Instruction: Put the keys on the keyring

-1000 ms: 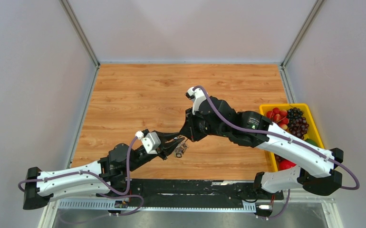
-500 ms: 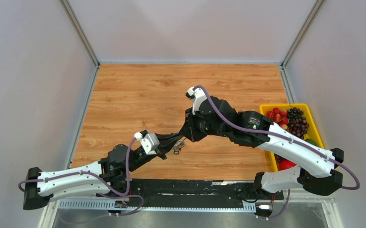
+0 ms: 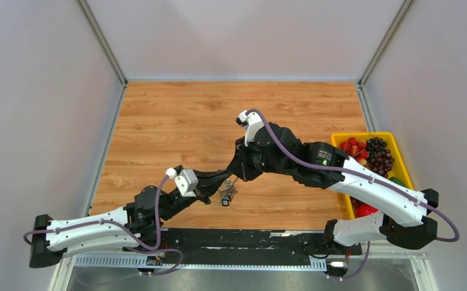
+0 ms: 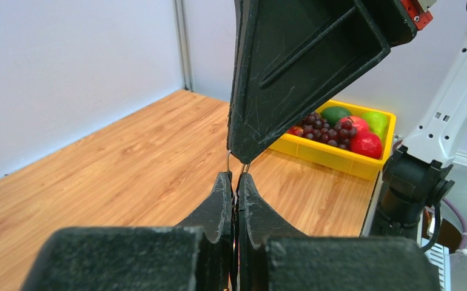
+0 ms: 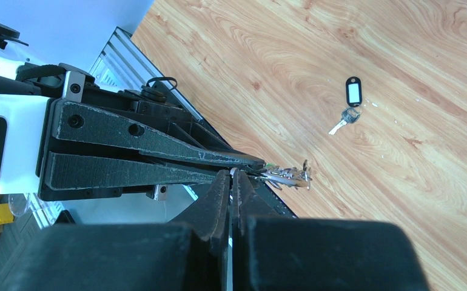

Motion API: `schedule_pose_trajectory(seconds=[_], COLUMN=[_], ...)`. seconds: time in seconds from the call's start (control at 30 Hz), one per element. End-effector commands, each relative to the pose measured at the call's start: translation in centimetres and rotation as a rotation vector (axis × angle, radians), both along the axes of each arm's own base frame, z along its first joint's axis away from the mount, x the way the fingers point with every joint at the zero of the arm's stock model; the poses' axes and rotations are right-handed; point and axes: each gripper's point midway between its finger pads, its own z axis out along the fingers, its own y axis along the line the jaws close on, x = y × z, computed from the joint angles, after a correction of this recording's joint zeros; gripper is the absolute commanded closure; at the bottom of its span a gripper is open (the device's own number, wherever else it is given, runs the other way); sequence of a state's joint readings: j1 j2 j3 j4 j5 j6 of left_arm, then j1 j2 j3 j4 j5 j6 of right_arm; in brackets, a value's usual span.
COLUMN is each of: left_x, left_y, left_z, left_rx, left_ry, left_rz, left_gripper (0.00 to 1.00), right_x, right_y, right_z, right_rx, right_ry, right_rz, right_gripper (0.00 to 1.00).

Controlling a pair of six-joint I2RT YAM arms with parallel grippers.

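Both grippers meet above the table's near middle. My left gripper [image 3: 224, 180] is shut on the keyring [image 4: 229, 159], a thin silver wire that shows just past its fingertips in the left wrist view. My right gripper [image 3: 236, 174] comes from the opposite side and is shut on the same keyring [image 5: 233, 171]. A bunch of keys [image 5: 288, 177] hangs from the ring beside the fingertips, seen from above as a small dark cluster of keys [image 3: 225, 196]. One loose key with a black-framed white tag [image 5: 353, 93] lies flat on the wood; the left arm hides it from above.
A yellow tray [image 3: 340, 136] of fruit stands at the table's right edge, behind the right arm. A black strip [image 3: 249, 236] runs along the near edge by the arm bases. Grey walls close the table on three sides.
My left gripper has shut on the keyring and drawn back slightly to the left. The key bunch has swung a little under the fingertips. The right arm has held still.
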State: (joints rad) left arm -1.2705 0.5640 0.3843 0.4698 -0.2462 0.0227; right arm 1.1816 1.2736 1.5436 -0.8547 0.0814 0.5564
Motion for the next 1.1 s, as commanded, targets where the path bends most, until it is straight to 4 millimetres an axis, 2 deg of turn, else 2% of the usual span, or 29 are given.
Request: schedule_pose_trajectory(seconds=[0.0, 0.07, 0.23, 0.47, 0.67, 0.87, 1.07], left_x=[0.9, 1.2, 2.0, 3.6, 4.8, 5.4, 5.8], left_y=[0.9, 1.2, 2.3, 4.0, 5.6, 7.2, 8.4], left_z=[1.5, 1.5, 1.4, 0.2, -0.7, -1.2, -1.8], left_rx=[-0.056, -0.055, -0.059, -0.038, -0.026, -0.029, -0.035], left_ry=[0.023, 0.029, 0.049, 0.091, 0.124, 0.145, 0.158], left_rz=[0.064, 0.082, 0.149, 0.275, 0.384, 0.46, 0.516], left_gripper=[1.0, 1.0, 1.0, 1.0, 1.0, 1.0, 1.0], right_x=[-0.2, 0.0, 0.7, 2.4, 3.9, 5.4, 6.0], right_y=[-0.2, -0.5, -1.3, -2.5, -2.8, -2.2, -0.9], right_z=[3.5, 4.0, 4.7, 2.9, 0.0, -5.1, -9.7], right_rx=[0.112, 0.12, 0.126, 0.056, -0.017, -0.113, -0.123], right_ry=[-0.05, -0.063, -0.104, -0.161, -0.184, -0.159, -0.104], right_rz=[0.003, -0.009, -0.047, -0.109, -0.146, -0.153, -0.129], right_gripper=[0.99, 0.84, 0.66, 0.62, 0.6, 0.54, 0.45])
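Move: I hold the keyring between my fingertips with both hands. The last loose key with its black tag lies on the table about 14 cm ahead of my right hand, some 3 cm to its left and 29 cm below. The bunch of keys hangs from the ring about 8 cm under that hand, a centimetre or so to its left and back. From my left hand the loose key is also roughly 14 cm ahead, 2 cm left and 29 cm down. My right fingers open and let go of the ring. That hand backs off up and to the right by 2 to 3 cm, then swings down and forward towards the loose key, ending about 9 cm lower than it began. My left hand keeps its pinch on the ring and carries it left and forward, sinking slightly, while turning some 25 degrees counter-clockwise. ##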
